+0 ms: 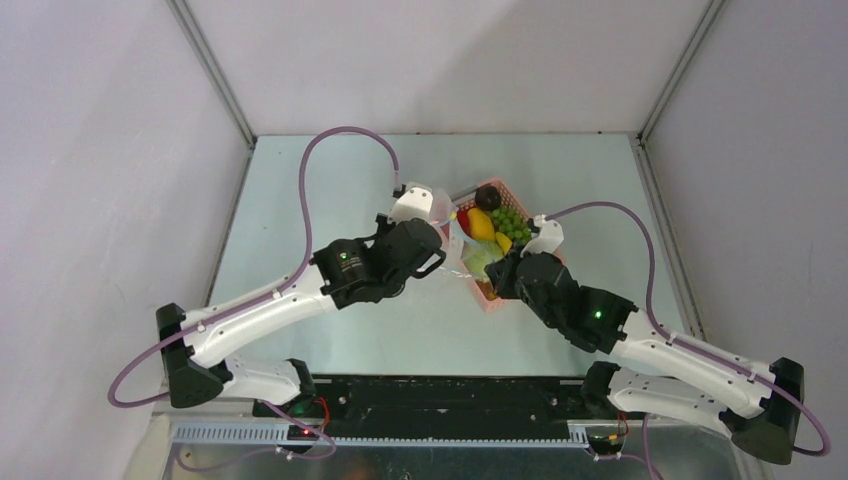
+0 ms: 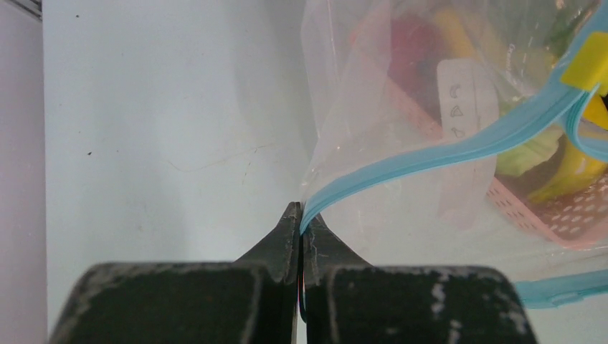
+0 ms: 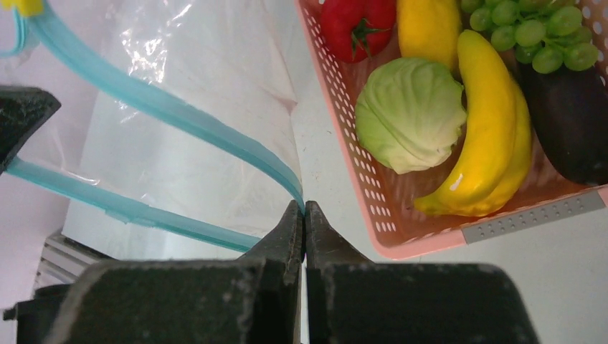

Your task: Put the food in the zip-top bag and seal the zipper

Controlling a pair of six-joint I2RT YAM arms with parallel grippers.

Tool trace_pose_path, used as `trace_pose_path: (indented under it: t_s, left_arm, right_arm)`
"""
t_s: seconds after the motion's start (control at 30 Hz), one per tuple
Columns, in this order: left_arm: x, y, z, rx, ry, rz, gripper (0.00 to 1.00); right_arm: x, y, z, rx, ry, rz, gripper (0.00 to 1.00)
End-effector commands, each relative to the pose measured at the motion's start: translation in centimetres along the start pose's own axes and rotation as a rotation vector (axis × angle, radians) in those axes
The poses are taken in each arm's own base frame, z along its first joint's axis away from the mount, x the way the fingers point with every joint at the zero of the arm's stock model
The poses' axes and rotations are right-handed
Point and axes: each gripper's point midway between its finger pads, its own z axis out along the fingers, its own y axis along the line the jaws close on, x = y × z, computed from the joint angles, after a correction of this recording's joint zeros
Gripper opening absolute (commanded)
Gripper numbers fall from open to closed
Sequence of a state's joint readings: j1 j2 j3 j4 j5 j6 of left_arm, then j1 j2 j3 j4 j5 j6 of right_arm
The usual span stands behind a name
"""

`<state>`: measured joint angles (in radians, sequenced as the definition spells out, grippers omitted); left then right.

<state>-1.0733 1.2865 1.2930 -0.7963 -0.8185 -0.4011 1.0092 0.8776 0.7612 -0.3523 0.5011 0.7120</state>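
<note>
The zip-top bag (image 2: 373, 107) hangs clear and floppy between my two grippers, its mouth spread. My left gripper (image 2: 302, 218) is shut on the middle of one side of the light blue zipper (image 2: 430, 154). My right gripper (image 3: 304, 208) is shut on the zipper (image 3: 179, 118) at the middle of the mouth's opposite side, beside the basket. The food lies in the pink basket (image 3: 373, 193): a red tomato (image 3: 356, 25), a cabbage (image 3: 410, 113), a banana (image 3: 487, 136), green grapes (image 3: 534, 29), a yellow piece (image 3: 429, 25) and a dark piece (image 3: 566, 122).
A yellow slider tab (image 2: 589, 61) sits on the zipper, and the bag has a white label (image 2: 466, 100). The basket (image 1: 488, 298) stands right of the table's middle, between both arms. Grey walls close in the table on three sides.
</note>
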Motion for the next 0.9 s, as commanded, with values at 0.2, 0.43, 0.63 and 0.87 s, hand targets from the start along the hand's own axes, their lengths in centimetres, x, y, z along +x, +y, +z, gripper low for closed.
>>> trace_pose_path:
  t_s: [0.2,0.43,0.63,0.87]
  left_arm:
    - [-1.6,6.0,-1.4,-0.224,-0.051,-0.055,0.0]
    - [-1.8,2.8,-1.6,0.018,-0.073,-0.101,0.0]
    - [-1.9,-1.5,-3.3,0.332,-0.137,-0.081,0.0]
    - [-1.4,-3.2,-4.2,0.427,-0.159,-0.046,0.0]
  right_arm:
    - [0.0,-6.1,-0.1,0.271,-0.003,0.048,0.0]
    - [0.5,-0.1,1.3,-0.04,0.056,-0.04,0.0]
    - [-0.6,5.7,1.9,-0.307,0.028,-0.09,0.32]
    - [-3.7,8.8,2.6,-0.357,-0.035,-0.13,0.6]
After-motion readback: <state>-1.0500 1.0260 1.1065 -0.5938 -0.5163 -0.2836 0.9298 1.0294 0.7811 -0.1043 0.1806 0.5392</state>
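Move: Both hands already pinch the zip-top bag's blue rim. The middle of its open mouth lies roughly 7 cm left and 2 cm ahead of the right hand, and 7 cm right and 2 cm back from the left hand. From the right hand, the yellow zipper end sits about 7 cm left and 9 cm forward, the cabbage some 3 cm right, 7 cm ahead and 14 cm below, and the tomato 4 cm left, 15 cm ahead and equally low. The right hand loosens its pinch on the rim, opening to a bit over half as it swings about 6 cm left towards the left hand and the bag's mouth, turning counter-clockwise. The left hand keeps its strip pinched, holds nearly still at first, then draws back about 3 cm and slightly up and right, turning some 15 degrees clockwise. ##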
